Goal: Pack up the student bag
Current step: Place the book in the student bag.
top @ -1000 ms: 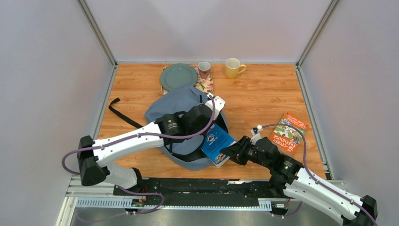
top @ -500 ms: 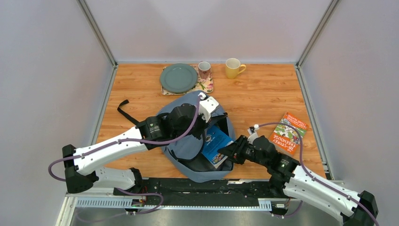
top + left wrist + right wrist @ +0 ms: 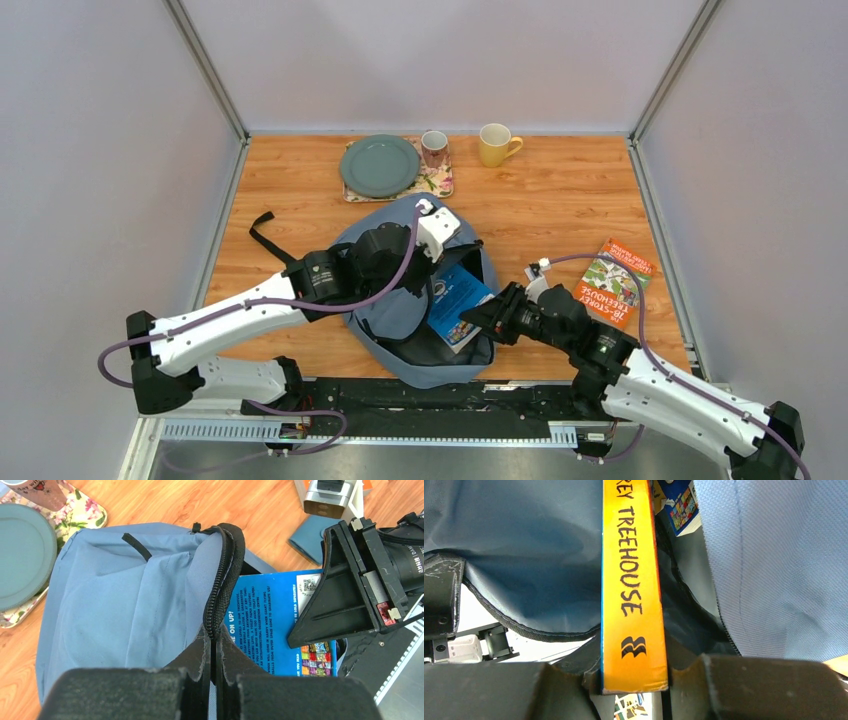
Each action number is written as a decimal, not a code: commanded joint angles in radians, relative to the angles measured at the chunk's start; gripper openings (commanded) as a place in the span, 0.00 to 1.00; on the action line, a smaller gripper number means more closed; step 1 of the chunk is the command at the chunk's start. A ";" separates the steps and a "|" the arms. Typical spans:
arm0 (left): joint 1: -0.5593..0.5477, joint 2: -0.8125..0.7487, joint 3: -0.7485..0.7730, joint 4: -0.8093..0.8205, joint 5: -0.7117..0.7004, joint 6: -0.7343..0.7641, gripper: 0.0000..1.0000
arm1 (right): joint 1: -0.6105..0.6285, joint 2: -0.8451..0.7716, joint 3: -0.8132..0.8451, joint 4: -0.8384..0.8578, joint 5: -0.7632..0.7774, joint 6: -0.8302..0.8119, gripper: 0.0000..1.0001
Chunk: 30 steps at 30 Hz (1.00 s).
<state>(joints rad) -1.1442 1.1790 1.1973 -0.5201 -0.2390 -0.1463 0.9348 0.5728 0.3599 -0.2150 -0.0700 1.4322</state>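
The grey-blue student bag (image 3: 385,305) lies at the near middle of the table with its main opening facing right. My left gripper (image 3: 432,272) is shut on the black zipper edge (image 3: 220,595) of that opening and holds it up, as the left wrist view shows at the left gripper (image 3: 214,645). A blue book (image 3: 455,298) with an orange spine (image 3: 631,580) stands partly inside the opening. My right gripper (image 3: 484,317) is shut on the book's spine end; in the right wrist view the right gripper (image 3: 634,680) has bag fabric (image 3: 524,555) on both sides.
An orange book (image 3: 613,283) lies behind the right arm. At the back stand a green plate (image 3: 379,165) and pink mug (image 3: 434,148) on a floral tray (image 3: 437,183), and a yellow mug (image 3: 495,144). A black strap (image 3: 266,236) trails left of the bag.
The left arm has drawn back to the left with the zipper edge, pulling the bag nearer and widening the opening. The right gripper has hardly moved the blue book.
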 commanded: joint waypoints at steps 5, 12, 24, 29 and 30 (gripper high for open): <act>-0.005 -0.076 -0.001 0.118 0.010 0.039 0.00 | 0.021 0.053 0.024 0.204 0.019 0.066 0.00; -0.006 -0.044 0.005 0.150 0.004 0.028 0.00 | 0.078 0.237 0.056 0.414 0.162 0.097 0.00; -0.005 -0.025 -0.004 0.141 -0.017 -0.025 0.00 | 0.101 0.789 0.206 0.758 0.369 0.128 0.00; -0.005 -0.042 0.004 0.115 -0.008 -0.050 0.00 | 0.142 0.910 0.287 0.682 0.553 0.174 0.00; -0.003 -0.047 -0.010 0.126 -0.011 -0.056 0.00 | 0.141 0.930 0.298 0.671 0.568 0.181 0.00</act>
<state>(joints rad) -1.1442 1.1786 1.1824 -0.4744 -0.2481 -0.1658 1.0611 1.4532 0.5671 0.3981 0.3042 1.5562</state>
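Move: The right hand already grips the book; the inside of the student bag it is headed for lies about 12 cm to its left, 8 cm ahead and 9 cm lower. The dark blue packed book is some 15 cm ahead and 13 cm left, 10 cm down. The wallet lies about 20 cm to the right, level with the hand and 15 cm lower. From the left hand, the bag's inside is roughly 20 cm below and 3 cm left. Leftward and forward in about equal parts, some 14 cm over the table, the right hand starts slowly, then speeds up and sinks about 5 cm, carrying the gripped book deeper into the student bag beneath the raised flap and swinging roughly 15 degrees clockwise. The left hand stays almost in place, its shut fingers still holding the zipped edge up. ##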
